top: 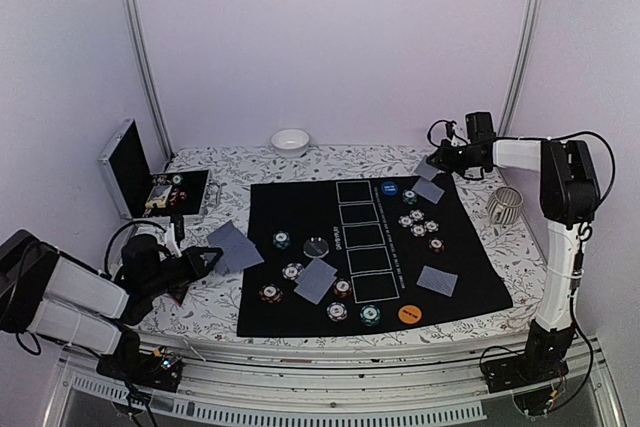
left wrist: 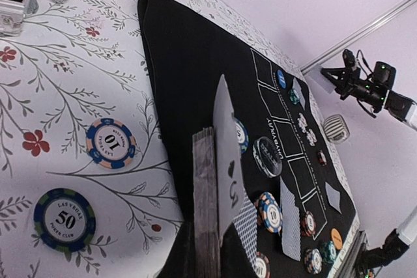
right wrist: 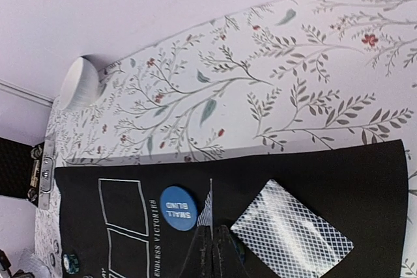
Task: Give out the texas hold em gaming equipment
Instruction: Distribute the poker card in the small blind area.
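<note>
My left gripper (top: pixel 207 259) is shut on a deck of grey-blue-backed playing cards (top: pixel 230 245) at the left edge of the black mat (top: pixel 460 247). In the left wrist view the deck (left wrist: pixel 206 200) stands edge-on between the jaws of the left gripper (left wrist: pixel 208 249), with one card (left wrist: pixel 227 154) fanned out face-up. My right gripper (top: pixel 441 159) hovers over the mat's far right corner, shut on a single card (right wrist: pixel 209 211) that I see edge-on in front of its tips (right wrist: pixel 214 231). A blue small-blind disc (right wrist: pixel 178 208) and a face-down card (right wrist: pixel 291 229) lie just below it.
Several striped chips (top: pixel 418 223), a dealer button (top: pixel 316 246), an orange disc (top: pixel 409 313) and card piles (top: pixel 316 280) lie on the mat. Two chips (left wrist: pixel 111 142) rest on the floral cloth. The open aluminium case (top: pixel 128 169) is far left, a white bowl (top: pixel 290 141) at the back, a striped cup (top: pixel 506 204) right.
</note>
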`<act>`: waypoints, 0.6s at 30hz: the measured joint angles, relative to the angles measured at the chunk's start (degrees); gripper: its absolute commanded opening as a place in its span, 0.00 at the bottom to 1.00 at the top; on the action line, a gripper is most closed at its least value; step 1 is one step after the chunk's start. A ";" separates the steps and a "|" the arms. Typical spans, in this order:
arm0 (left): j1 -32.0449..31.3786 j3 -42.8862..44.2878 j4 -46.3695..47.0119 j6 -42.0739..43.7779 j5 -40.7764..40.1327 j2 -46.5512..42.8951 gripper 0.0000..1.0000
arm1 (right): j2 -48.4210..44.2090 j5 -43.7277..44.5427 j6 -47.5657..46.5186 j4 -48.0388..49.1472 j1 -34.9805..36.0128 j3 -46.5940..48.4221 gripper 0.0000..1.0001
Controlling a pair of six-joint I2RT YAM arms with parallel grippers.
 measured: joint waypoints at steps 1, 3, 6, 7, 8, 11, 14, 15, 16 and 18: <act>0.00 0.00 -0.33 0.00 -0.02 -0.35 0.00 | 1.49 0.35 -0.17 -0.04 0.00 0.33 0.02; 0.02 0.00 -0.72 0.00 -0.04 -1.11 0.00 | 3.54 0.96 -0.48 -0.42 0.00 0.42 0.02; 0.02 0.00 -1.64 0.07 -0.20 -2.40 0.00 | 5.51 2.10 -0.72 -1.42 0.00 0.42 0.02; 0.04 0.00 -1.90 0.09 -0.24 -2.69 0.00 | 5.90 2.82 -0.79 -1.55 0.00 0.42 0.02; 0.04 0.00 -2.16 0.17 -0.31 -2.91 0.00 | 6.10 3.17 -0.90 -1.57 -0.02 0.42 0.02; 0.04 0.00 -3.21 0.37 -0.63 -3.50 0.00 | 6.27 4.31 -1.33 -1.60 -0.15 0.42 0.02; 0.09 0.00 -3.72 0.48 -0.74 -3.50 0.00 | 6.27 4.72 -2.27 -1.64 -0.42 0.42 0.02; 0.11 0.00 -3.82 0.50 -0.81 -3.50 0.00 | 6.27 4.81 -2.64 -1.68 -0.50 0.42 0.02; 0.11 0.00 -3.89 0.50 -0.83 -3.50 0.00 | 6.27 4.94 -2.91 -1.70 -0.57 0.42 0.02; 0.11 0.00 -3.96 0.52 -0.83 -3.50 0.00 | 6.27 5.11 -3.61 -1.84 -0.76 0.57 0.04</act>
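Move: The first small-blind card lies about 9 cm below the right hand, some 2 cm ahead and 1 cm to its left. The green chip stack stands roughly 5 cm left of that card and 3 cm nearer the base; the small blind button is about 10 cm left of the card and 1 cm farther out. The striped cup is some 17 cm right of the hand and 5 cm back. From the left hand, that card is about 30 cm ahead and 53 cm right. The second card, still pinched in the right hand, is brought down about 6.5 cm onto the card already lying in the small blind area, most of it quickly. Then, with the height held, the right hand eases about 2 cm to the right, its left side dipping by some 5 degrees; the fingers stay shut on the card. ##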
